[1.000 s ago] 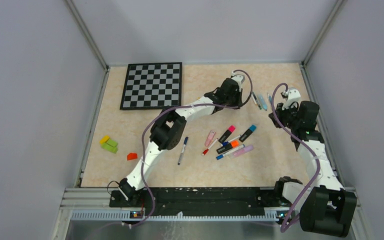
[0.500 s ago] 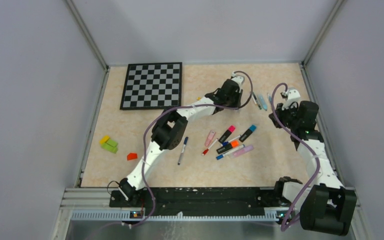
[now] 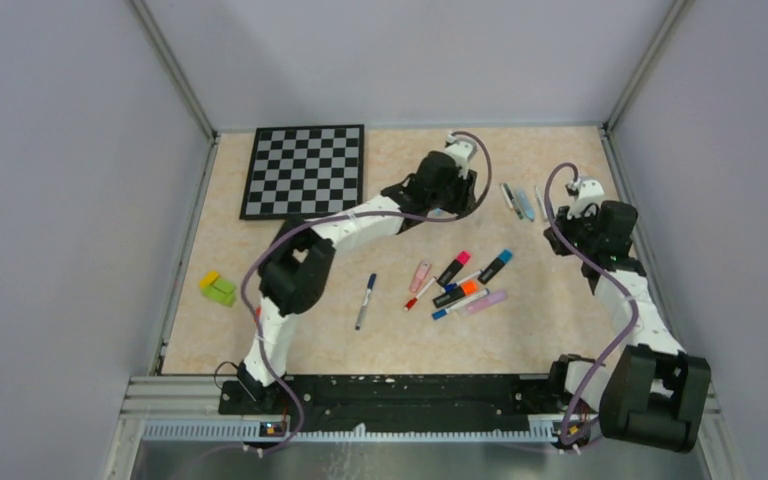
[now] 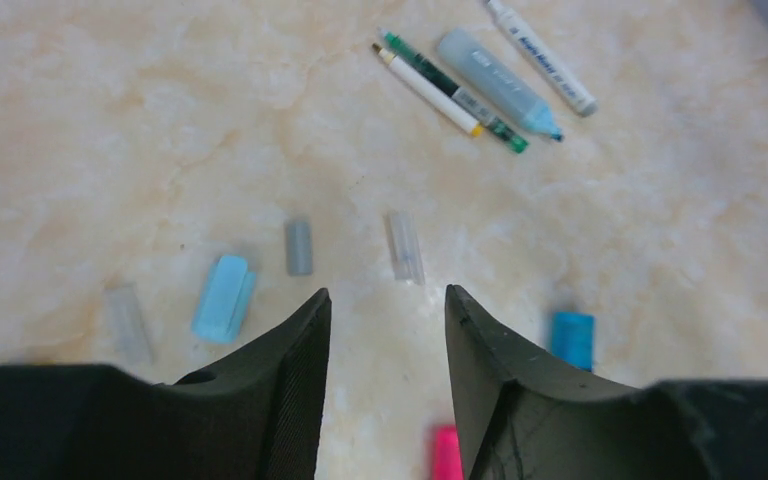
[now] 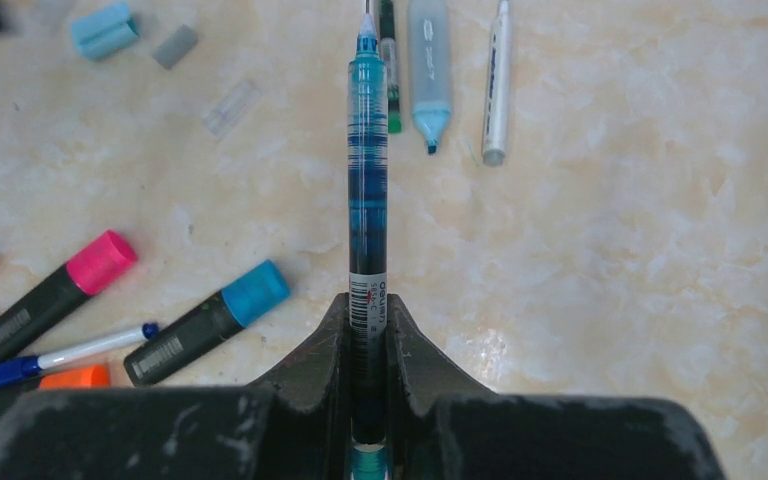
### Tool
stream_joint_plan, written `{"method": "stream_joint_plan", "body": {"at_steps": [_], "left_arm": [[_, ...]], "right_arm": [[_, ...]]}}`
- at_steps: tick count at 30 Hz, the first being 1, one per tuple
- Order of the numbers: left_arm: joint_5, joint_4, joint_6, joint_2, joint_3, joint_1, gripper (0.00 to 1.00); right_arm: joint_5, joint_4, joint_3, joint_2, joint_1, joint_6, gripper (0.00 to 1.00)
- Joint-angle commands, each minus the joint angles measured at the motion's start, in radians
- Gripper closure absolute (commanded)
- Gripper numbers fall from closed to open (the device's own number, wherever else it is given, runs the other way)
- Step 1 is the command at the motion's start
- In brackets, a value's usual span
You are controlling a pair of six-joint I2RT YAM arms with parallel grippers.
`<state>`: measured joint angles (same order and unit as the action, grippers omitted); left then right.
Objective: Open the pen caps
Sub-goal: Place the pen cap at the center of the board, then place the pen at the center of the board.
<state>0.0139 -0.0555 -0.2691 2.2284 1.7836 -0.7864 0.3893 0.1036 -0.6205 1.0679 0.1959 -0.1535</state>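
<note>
My right gripper is shut on a teal pen whose bare tip points away from it, no cap on. My left gripper hangs open over the table with nothing between its fingers. Loose pen caps lie just beyond it: a light blue one, a grey one and a clear one. Capped black markers lie mid-table, one with a pink cap, one with a blue cap, one with an orange cap. In the top view the left gripper is left of the right gripper.
Uncapped pens lie together at the back right: a light blue highlighter, a green pen, a white marker. A dark blue pen lies alone. A chessboard sits at the back left, a yellow-green block near the left edge.
The left gripper has opened and drawn back to the left, away from the uncapped pens. The right gripper still holds the teal pen in nearly the same place.
</note>
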Motion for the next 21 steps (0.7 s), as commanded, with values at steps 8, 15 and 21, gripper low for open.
{"method": "stream_joint_plan", "body": {"at_steps": [8,15,21], "left_arm": [[0.015,0.330,0.103,-0.735,-0.742,-0.001,0.28],[-0.090,0.324,0.053,-1.126,-1.092,0.005,0.01],[-0.104,0.258,-0.059,-1.433,-1.309,0.012,0.01]], "right_arm": [[0.028,0.053,-0.243,0.351,0.105,-0.013,1.00],[0.004,0.129,-0.454,0.597,0.111,-0.073,1.00],[0.006,0.225,-0.646,0.774,0.111,-0.092,1.00]]}}
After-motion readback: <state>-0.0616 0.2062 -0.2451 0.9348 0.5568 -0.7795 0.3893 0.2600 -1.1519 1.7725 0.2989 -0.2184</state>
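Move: The left hand, empty, has the blue-capped marker roughly 18 cm back and 27 cm to its left, 8 cm below; the red-capped marker lies 17 cm back and 13 cm left, and the clear cap just 3 cm ahead and 3 cm right. The right hand's pen goes to a bare spot some 13 cm ahead, 6 cm right and 9 cm down. From that hand the white marker is 13 cm ahead and 1 cm right, the light-blue highlighter 13 cm ahead and 3 cm left. Keeping its pinch on the uncapped blue pen, the right hand sinks, then reaches forward about 10 cm and to the right, tipping down nearly 20 degrees, towards the spot beside the white marker. The left hand touches nothing: it climbs away from the clear cap, swings left and back some 28 cm towards the blue-capped marker, then sinks a little, its fingers spreading wide. ##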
